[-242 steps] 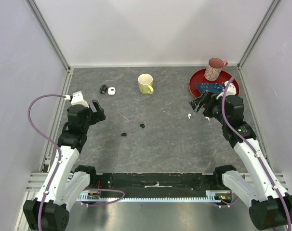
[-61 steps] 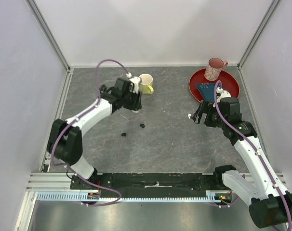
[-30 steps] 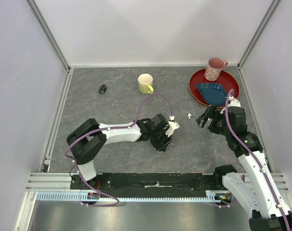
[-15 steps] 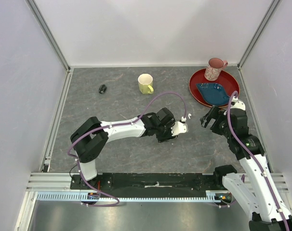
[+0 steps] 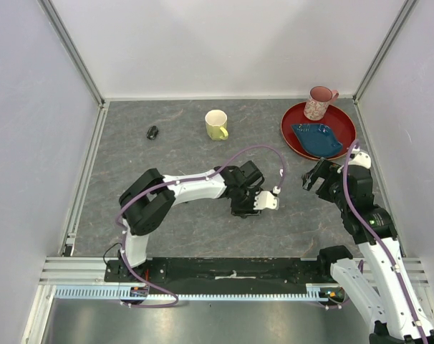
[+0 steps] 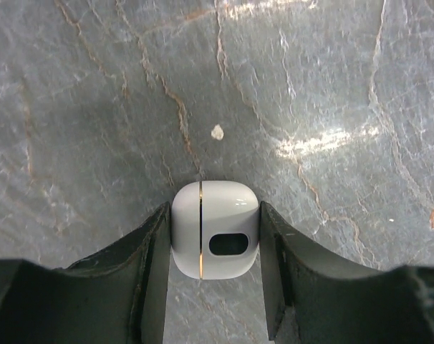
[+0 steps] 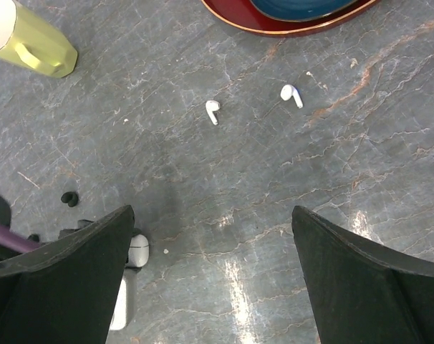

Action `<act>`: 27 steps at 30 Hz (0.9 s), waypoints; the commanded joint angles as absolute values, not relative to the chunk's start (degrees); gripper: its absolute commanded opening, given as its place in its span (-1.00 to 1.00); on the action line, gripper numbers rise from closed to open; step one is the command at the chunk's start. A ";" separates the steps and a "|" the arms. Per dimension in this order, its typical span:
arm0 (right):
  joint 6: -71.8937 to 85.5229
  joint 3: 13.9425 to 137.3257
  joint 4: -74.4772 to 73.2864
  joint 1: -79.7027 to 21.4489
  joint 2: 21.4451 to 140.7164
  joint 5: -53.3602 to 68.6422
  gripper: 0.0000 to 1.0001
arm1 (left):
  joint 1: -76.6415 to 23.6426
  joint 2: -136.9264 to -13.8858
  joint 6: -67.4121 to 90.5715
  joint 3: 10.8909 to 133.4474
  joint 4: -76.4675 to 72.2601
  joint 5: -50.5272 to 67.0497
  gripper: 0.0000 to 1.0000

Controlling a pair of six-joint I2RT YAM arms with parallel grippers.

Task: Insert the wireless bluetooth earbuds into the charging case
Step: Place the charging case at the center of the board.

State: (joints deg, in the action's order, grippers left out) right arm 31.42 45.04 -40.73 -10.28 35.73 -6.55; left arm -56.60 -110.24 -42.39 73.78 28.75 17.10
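Note:
The white charging case (image 6: 215, 240) has its lid closed, and my left gripper (image 6: 215, 215) is shut on it, one dark finger against each side. In the top view that gripper (image 5: 254, 206) is over the middle of the table. Two white earbuds (image 7: 213, 111) (image 7: 291, 94) lie loose on the table below the red plate. A black earbud (image 7: 70, 198) lies left of the held case (image 7: 138, 249). My right gripper (image 7: 211, 211) is open and empty, above the table to the right of the case (image 5: 311, 178).
A yellow mug (image 5: 216, 125) stands at the back centre. The red plate (image 5: 292, 132) at the back right carries a blue dish (image 5: 317, 137) and a pink cup (image 5: 318, 102). A small black case (image 5: 152, 132) lies at the back left.
My left arm took the white case from the back left and carried it to the table's middle, then shifted slightly nearer. The right arm drew back toward the right.

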 commanded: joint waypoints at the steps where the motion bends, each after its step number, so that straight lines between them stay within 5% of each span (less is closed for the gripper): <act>1: 30.32 47.37 -40.25 -10.28 35.68 -7.91 0.96 | -55.46 -114.42 -44.74 80.77 37.52 23.73 -0.55; 10: 28.22 48.34 -39.82 -10.19 36.47 -7.47 0.96 | -54.93 -111.62 -44.12 79.28 36.48 24.08 -0.37; 12: 27.51 48.60 -39.64 -10.28 36.83 -7.38 0.96 | -54.84 -110.66 -43.77 78.40 35.95 23.82 -0.09; 16: 26.19 49.57 -38.85 -10.28 37.18 -6.15 0.96 | -54.49 -108.73 -42.72 77.08 34.29 23.29 -0.01; 20: 25.05 50.01 -37.88 -10.28 37.18 -5.28 0.96 | -53.79 -106.18 -40.96 75.07 31.73 22.94 0.51; 27: 23.82 50.19 -37.44 -10.11 37.53 -4.92 0.96 | -53.26 -103.71 -40.43 73.92 29.79 20.57 0.62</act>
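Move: The charging case is already pinched between the left fingers, at the hand point or 1 cm below, and its spot on the board is right underneath, about 1 cm back. The nearer white earbud lies about 16 cm ahead and 14 cm right, the other 15 cm ahead and 23 cm right; the nearer black piece is 11 cm ahead and 10 cm left. From the right hand the case is some 25 cm left, 2 cm back and 19 cm below. The charging case, still in the left fingers' grip, is set down on the board: the hand sinks about half a centimetre, tips its fingertips slightly back towards the base, and eases roughly 1 cm back and then left. The fingers then open wide, let go of the case, and the hand rises straight off by about 3 cm. The empty right hand, staying open, lifts a little. ##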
